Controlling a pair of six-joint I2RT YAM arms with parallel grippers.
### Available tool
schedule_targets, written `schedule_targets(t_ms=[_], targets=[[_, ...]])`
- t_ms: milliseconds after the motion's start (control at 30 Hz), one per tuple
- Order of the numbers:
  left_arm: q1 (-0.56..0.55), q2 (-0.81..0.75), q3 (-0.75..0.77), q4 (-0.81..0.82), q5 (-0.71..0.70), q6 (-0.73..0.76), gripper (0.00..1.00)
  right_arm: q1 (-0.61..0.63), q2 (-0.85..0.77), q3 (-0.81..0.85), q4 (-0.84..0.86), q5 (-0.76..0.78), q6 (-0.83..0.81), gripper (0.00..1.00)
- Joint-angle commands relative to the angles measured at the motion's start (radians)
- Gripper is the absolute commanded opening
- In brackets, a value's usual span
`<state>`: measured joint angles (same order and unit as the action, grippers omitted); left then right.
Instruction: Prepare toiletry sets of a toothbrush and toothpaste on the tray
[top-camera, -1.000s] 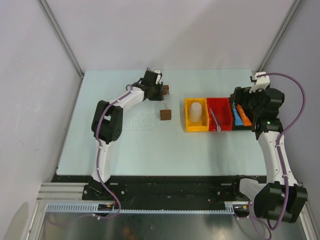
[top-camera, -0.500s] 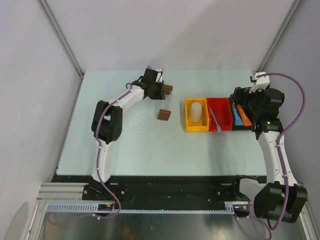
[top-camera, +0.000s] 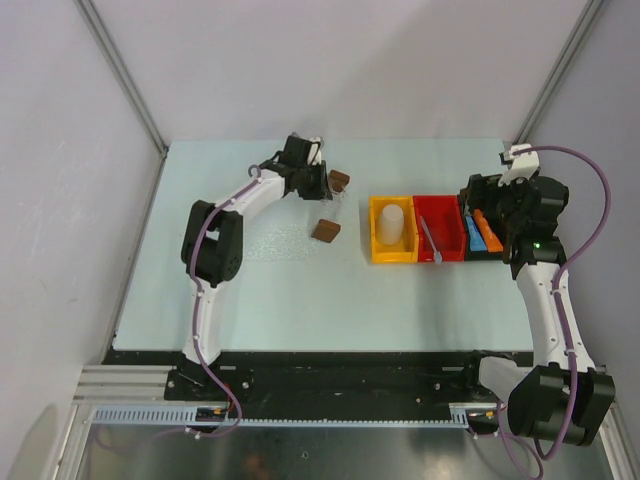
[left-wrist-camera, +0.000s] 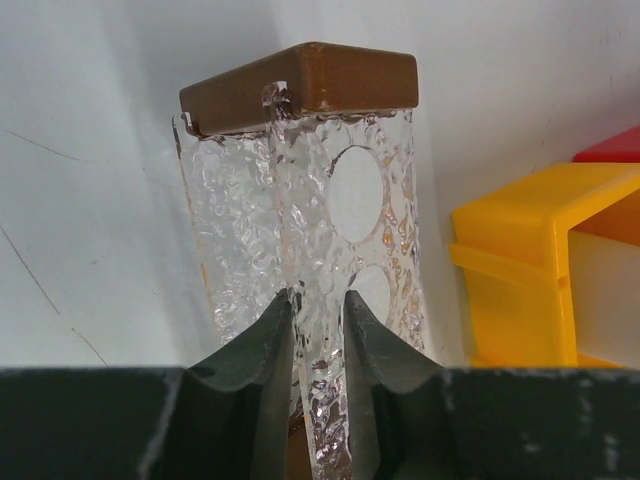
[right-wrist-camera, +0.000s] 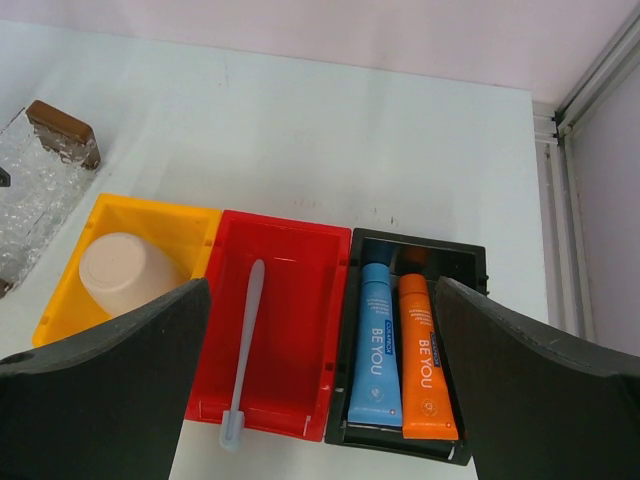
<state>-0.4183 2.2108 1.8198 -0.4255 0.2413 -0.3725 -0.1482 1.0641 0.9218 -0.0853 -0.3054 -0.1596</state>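
The tray (top-camera: 333, 207) is clear plastic with a brown block (left-wrist-camera: 300, 85) at each short end. It lies left of the bins, and in the left wrist view its long side wall (left-wrist-camera: 340, 200) stands up between my fingers. My left gripper (top-camera: 320, 184) (left-wrist-camera: 318, 295) is shut on that wall. The whitish toothbrush (right-wrist-camera: 245, 340) (top-camera: 432, 241) lies in the red bin (right-wrist-camera: 285, 222). The toothpaste, a blue tube (right-wrist-camera: 374, 350) and an orange tube (right-wrist-camera: 424, 360), lies in the black bin (right-wrist-camera: 420, 243). My right gripper (right-wrist-camera: 320, 285) (top-camera: 497, 215) hovers wide open above these bins, holding nothing.
A yellow bin (top-camera: 375, 230) (right-wrist-camera: 150, 207) with a beige cup (right-wrist-camera: 125, 270) stands just right of the tray, next to the red bin (top-camera: 440, 205). The three bins form one row at the table's right. A metal post rises beyond the right arm.
My left gripper's jaws have narrowed onto the tray's wall and the tray has swung, its far block moving right and its near block shifting left. The right arm has not moved.
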Motion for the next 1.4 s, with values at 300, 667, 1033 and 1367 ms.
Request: schedule_targets(t_ms=[300,667,1033,1367], targets=[[0.047,0.009,0.004,0.051,0.205,-0.065,0.0,-0.005,0.01,-0.001,0.019,-0.018,-0.023,1.0],[0.061,-0.005,-0.017,0.123,0.346,-0.103,0.0,-0.005,0.016,0.0,0.018,-0.014,-0.026,1.0],[0.121,-0.091,-0.123,0.194,0.438,-0.143,0.0,-0.005,0.014,0.0,0.016,-0.017,-0.027,1.0],[0.236,-0.279,-0.387,0.347,0.625,-0.192,0.0,-0.004,0.026,0.0,0.016,-0.023,-0.029,1.0]])
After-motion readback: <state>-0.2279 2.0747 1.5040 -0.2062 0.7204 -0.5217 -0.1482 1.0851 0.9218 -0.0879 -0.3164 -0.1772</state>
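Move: The left hand is already at the clear holder with brown end blocks, one clear wall between its part-open fingers; the holder's middle lies about 2 cm back, 2 cm right and 3 cm below. The yellow bin is some 14 cm right and 6 cm back, and the flat clear tray about 11 cm left and 9 cm back, both a few centimetres lower. From the right hand, the holder lies roughly 33 cm left, 7 cm ahead and 22 cm down. Turning almost on the spot at first, the left hand swings its fingers some 25 degrees to point more rightward and less steeply down, while they close from part-open to nearly shut, pinching the holder's clear wall. It then speeds up, pulling the holder left about 5 cm and back about 3 cm, away from the yellow bin, rising slightly. ##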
